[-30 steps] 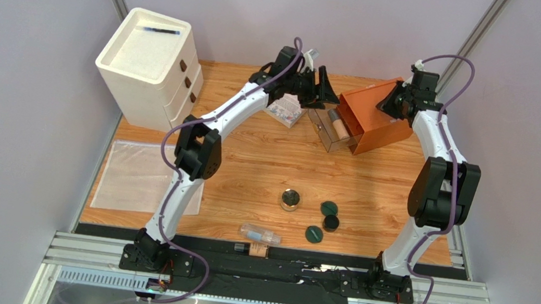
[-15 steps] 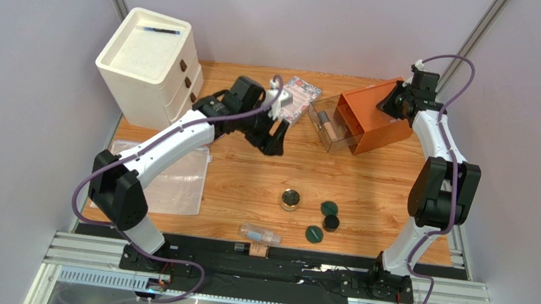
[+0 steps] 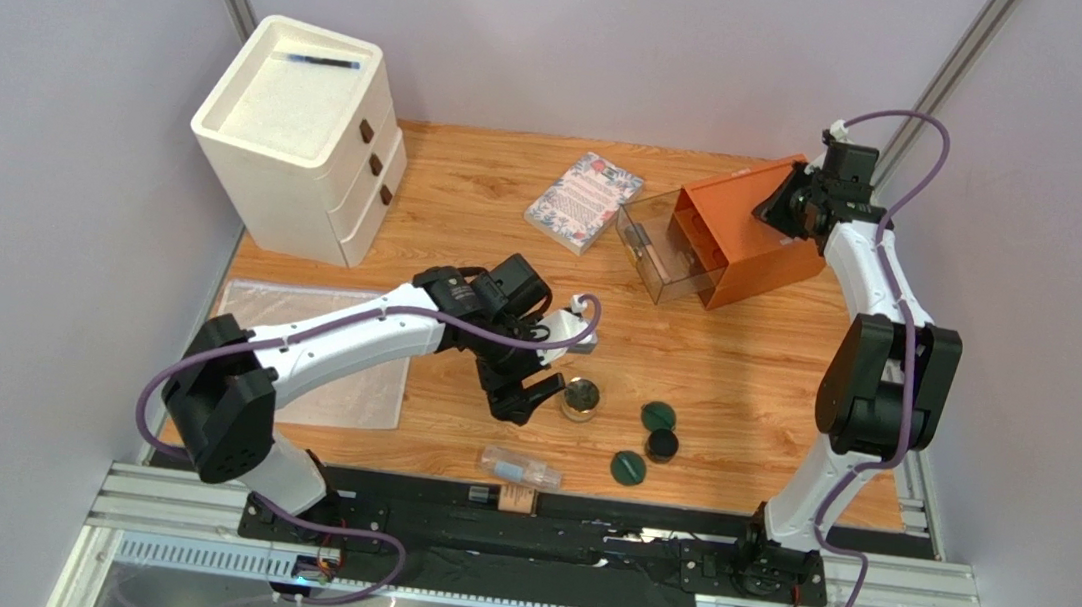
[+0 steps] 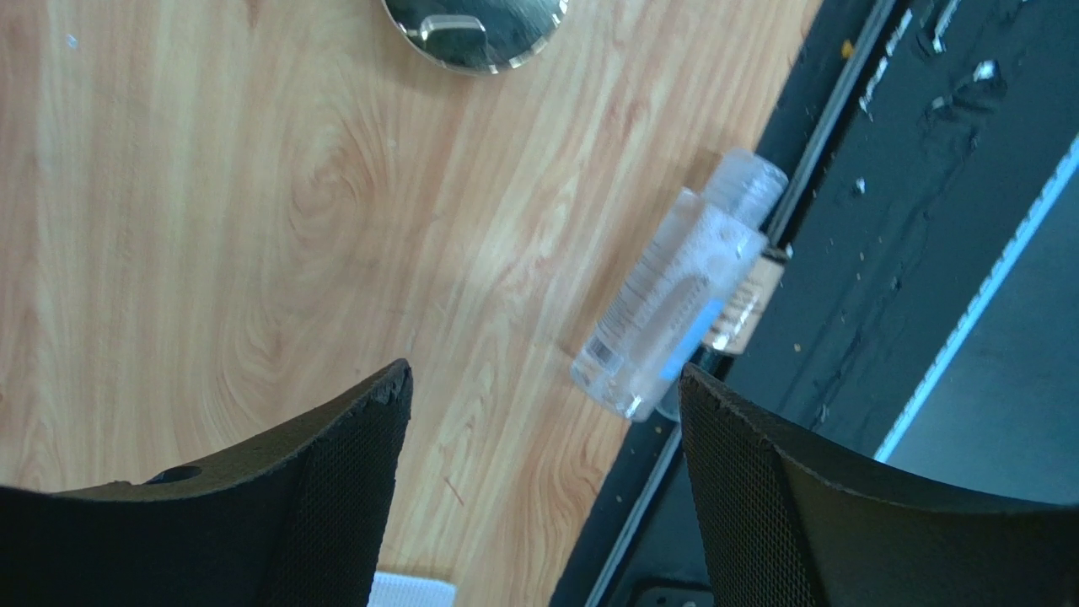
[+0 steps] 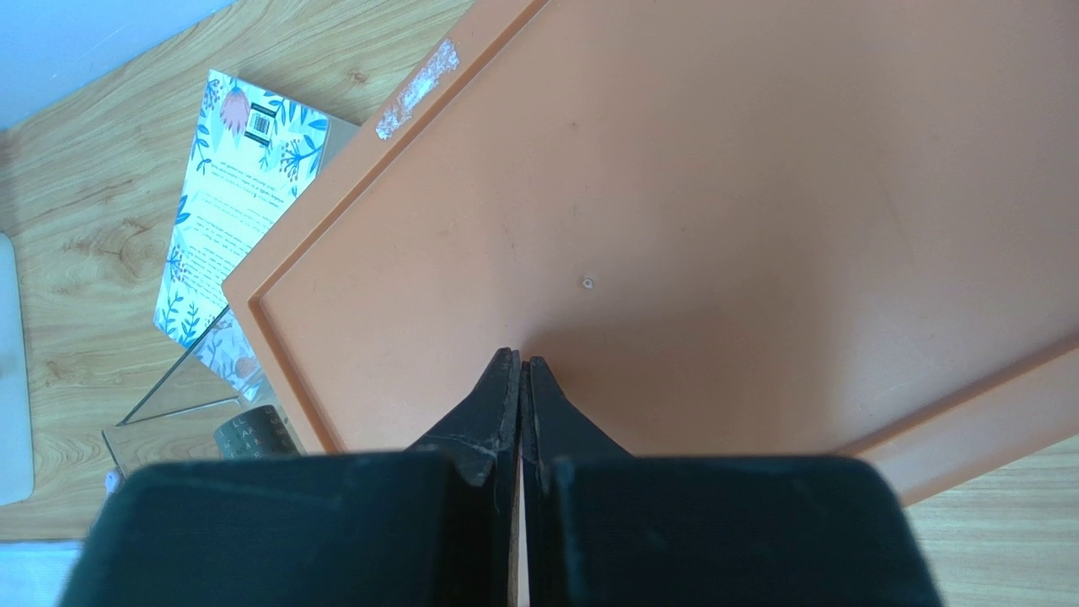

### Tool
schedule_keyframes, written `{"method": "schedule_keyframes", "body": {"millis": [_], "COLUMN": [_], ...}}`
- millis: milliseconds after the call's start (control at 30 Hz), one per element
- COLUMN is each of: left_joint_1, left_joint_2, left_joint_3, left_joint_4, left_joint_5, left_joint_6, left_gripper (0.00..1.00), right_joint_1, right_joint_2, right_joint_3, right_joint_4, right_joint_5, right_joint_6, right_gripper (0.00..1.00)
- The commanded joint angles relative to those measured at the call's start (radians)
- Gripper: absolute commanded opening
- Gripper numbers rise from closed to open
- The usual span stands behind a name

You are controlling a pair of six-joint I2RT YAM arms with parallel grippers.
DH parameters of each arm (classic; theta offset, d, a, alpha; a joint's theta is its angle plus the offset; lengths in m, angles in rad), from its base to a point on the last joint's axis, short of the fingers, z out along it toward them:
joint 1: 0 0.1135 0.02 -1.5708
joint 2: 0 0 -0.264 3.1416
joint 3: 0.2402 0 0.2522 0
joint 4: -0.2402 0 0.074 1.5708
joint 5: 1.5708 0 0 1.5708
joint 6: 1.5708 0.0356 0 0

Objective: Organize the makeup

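Note:
My left gripper hangs open and empty over the near middle of the table, just left of the gold-rimmed compact. In the left wrist view a clear tube lies ahead of the open gripper at the table's front edge, with a tan tube beside it and the compact at the top. Two dark-green discs and a black jar lie to the right. My right gripper is shut, its tips against the top of the orange drawer unit.
A clear drawer pulled out of an orange drawer unit stands at the back right, a dark-capped item inside it. The floral booklet lies beside it. A white drawer unit with a pen on top stands back left; a plastic sheet lies left.
My left arm has swung from the clear drawer at the back down to the near middle beside the compact, its jaws a little wider. The right arm has not moved.

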Motion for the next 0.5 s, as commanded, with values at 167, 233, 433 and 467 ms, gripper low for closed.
{"method": "schedule_keyframes", "body": {"millis": [167, 233, 433, 467], "left_joint_1": [-0.061, -0.074, -0.099, -0.101], "left_joint_2": [-0.098, -0.089, 0.027, 0.053], "left_joint_3": [-0.100, -0.100, -0.080, -0.073], "left_joint_4": [-0.079, -0.079, -0.061, -0.067], "left_joint_5": [0.058, 0.064, 0.063, 0.048], "left_joint_6": [0.061, 0.064, 0.109, 0.110], "left_gripper": [0.81, 0.81, 0.81, 0.81], "right_joint_1": [0.008, 0.008, 0.008, 0.008], "right_joint_2": [0.080, 0.083, 0.091, 0.091], "right_joint_3": [-0.098, -0.097, -0.088, -0.084], "right_joint_4": [-0.202, -0.202, -0.204, -0.204], "right_joint_5": [0.021, 0.016, 0.036, 0.039], "right_joint_6": [-0.033, -0.032, -0.044, -0.049], "right_gripper": [0.00, 0.00, 0.00, 0.00]}}
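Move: The clear bottle I'm going for lies about 6 cm back from my left hand, 3 cm to its right and some 8 cm below. The small foundation bottle is tucked some 4 cm behind it, against the table edge. The gold-rimmed jar stands about 4 cm ahead of my left hand and 10 cm right, the nearest green lid about 5 cm back and 17 cm right. From my right hand the clear bottle is roughly 39 cm back, 36 cm left and 13 cm lower. I draw my open left hand back about 5 cm towards the clear bottle, edging slightly left at first, then slowing and starting to sink, some 2 cm, above its base end. My wrist turns a little clockwise on the way; the fingers stay wide open and touch nothing yet. ##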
